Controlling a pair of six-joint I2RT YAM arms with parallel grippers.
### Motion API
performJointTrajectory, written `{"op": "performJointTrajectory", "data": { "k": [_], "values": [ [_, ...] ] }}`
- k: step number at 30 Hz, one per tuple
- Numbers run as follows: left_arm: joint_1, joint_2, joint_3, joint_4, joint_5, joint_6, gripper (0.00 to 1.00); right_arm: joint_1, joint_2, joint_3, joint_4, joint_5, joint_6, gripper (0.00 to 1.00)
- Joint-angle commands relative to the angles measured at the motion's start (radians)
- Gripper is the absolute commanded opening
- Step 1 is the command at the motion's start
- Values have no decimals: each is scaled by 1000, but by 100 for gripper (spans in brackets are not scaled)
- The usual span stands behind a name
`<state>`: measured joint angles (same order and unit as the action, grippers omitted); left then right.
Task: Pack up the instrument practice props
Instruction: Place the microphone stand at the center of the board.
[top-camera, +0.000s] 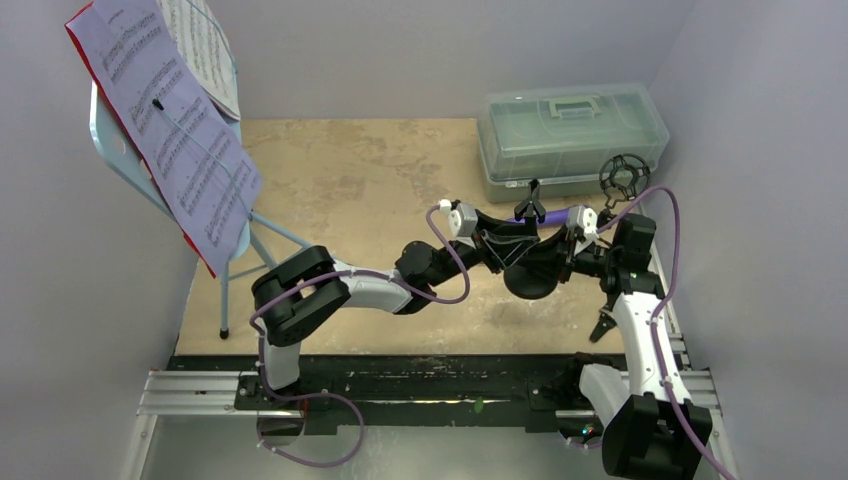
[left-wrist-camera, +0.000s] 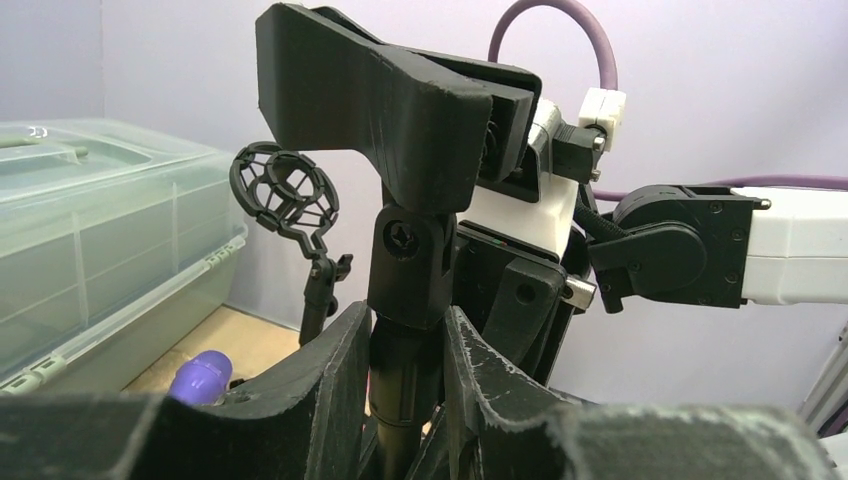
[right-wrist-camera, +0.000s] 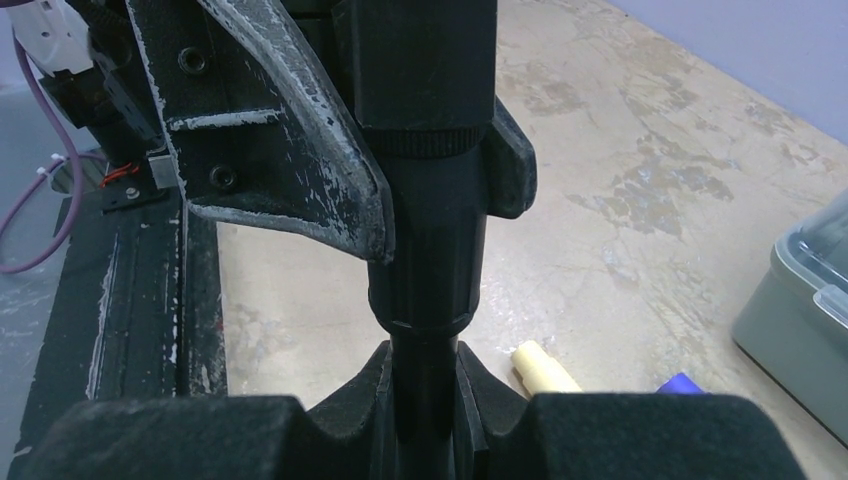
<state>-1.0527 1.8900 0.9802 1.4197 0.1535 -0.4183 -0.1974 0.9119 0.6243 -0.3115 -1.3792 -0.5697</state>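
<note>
A black mic holder (top-camera: 530, 278) with a round base stands mid-table, its clip (left-wrist-camera: 400, 110) on top. My left gripper (left-wrist-camera: 405, 325) is shut on its stem just below the swivel joint. My right gripper (right-wrist-camera: 425, 365) is shut on the same stem lower down, from the opposite side. The purple microphone (top-camera: 545, 213) lies behind it and the cream microphone (right-wrist-camera: 545, 370) lies on the table beside it. A second mic holder (top-camera: 624, 176) with a round cage mount stands at the right. The light-blue music rest (top-camera: 118, 150) holds sheet music (top-camera: 175, 130) and a red folder (top-camera: 195, 255) at the far left.
A translucent grey-green box (top-camera: 570, 135) with a handle stands shut at the back right, close behind both grippers. A small black tool (top-camera: 603, 325) lies by the right arm. The music rest's tripod legs (top-camera: 225, 300) reach toward the left arm's base. Walls close in on three sides.
</note>
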Motion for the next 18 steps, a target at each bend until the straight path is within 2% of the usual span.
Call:
{"op": "performJointTrajectory", "data": {
  "k": [1,3,6,9,13,18],
  "values": [
    [-5,-7,25,5,37,30,0,0,-4,35,23,-38,-13,7],
    [-3,-17,17,4,26,37,0,0,-4,34,22,-38,-13,23],
    [0,-33,5,3,3,48,0,0,-6,33,5,-33,-32,56],
    [10,-45,-7,4,-11,48,0,0,-9,37,-11,-27,-44,75],
    [33,-66,-33,12,-32,51,0,0,-8,45,-28,-15,-57,85],
    [94,-111,-83,-19,-77,76,0,0,-10,66,-73,24,-101,90]
  ]
}}
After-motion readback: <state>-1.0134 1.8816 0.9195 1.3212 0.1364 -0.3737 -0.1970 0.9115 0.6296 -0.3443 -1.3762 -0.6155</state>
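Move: The left hand already grips the upright microphone stand just under its clip; the board's center lies some 14 cm ahead of it, 20 cm to its left and 27 cm below. On the board, the yellow microphone lies about 11 cm ahead and 3 cm right, the purple microphone roughly 19 cm ahead and 9 cm right. The right hand pinches the pole lower down, with the board's center about 14 cm ahead, 20 cm left and 18 cm below. Opening wide where it stands, the right hand lets go of the pole and leaves the stand to the left hand alone. Keeping its pinch below the clip, the left hand sinks about 4.5 cm towards the board, then also heads some 2 cm forward and slightly left, its wrist rolling about 10 degrees so the stand's foot swings left. ##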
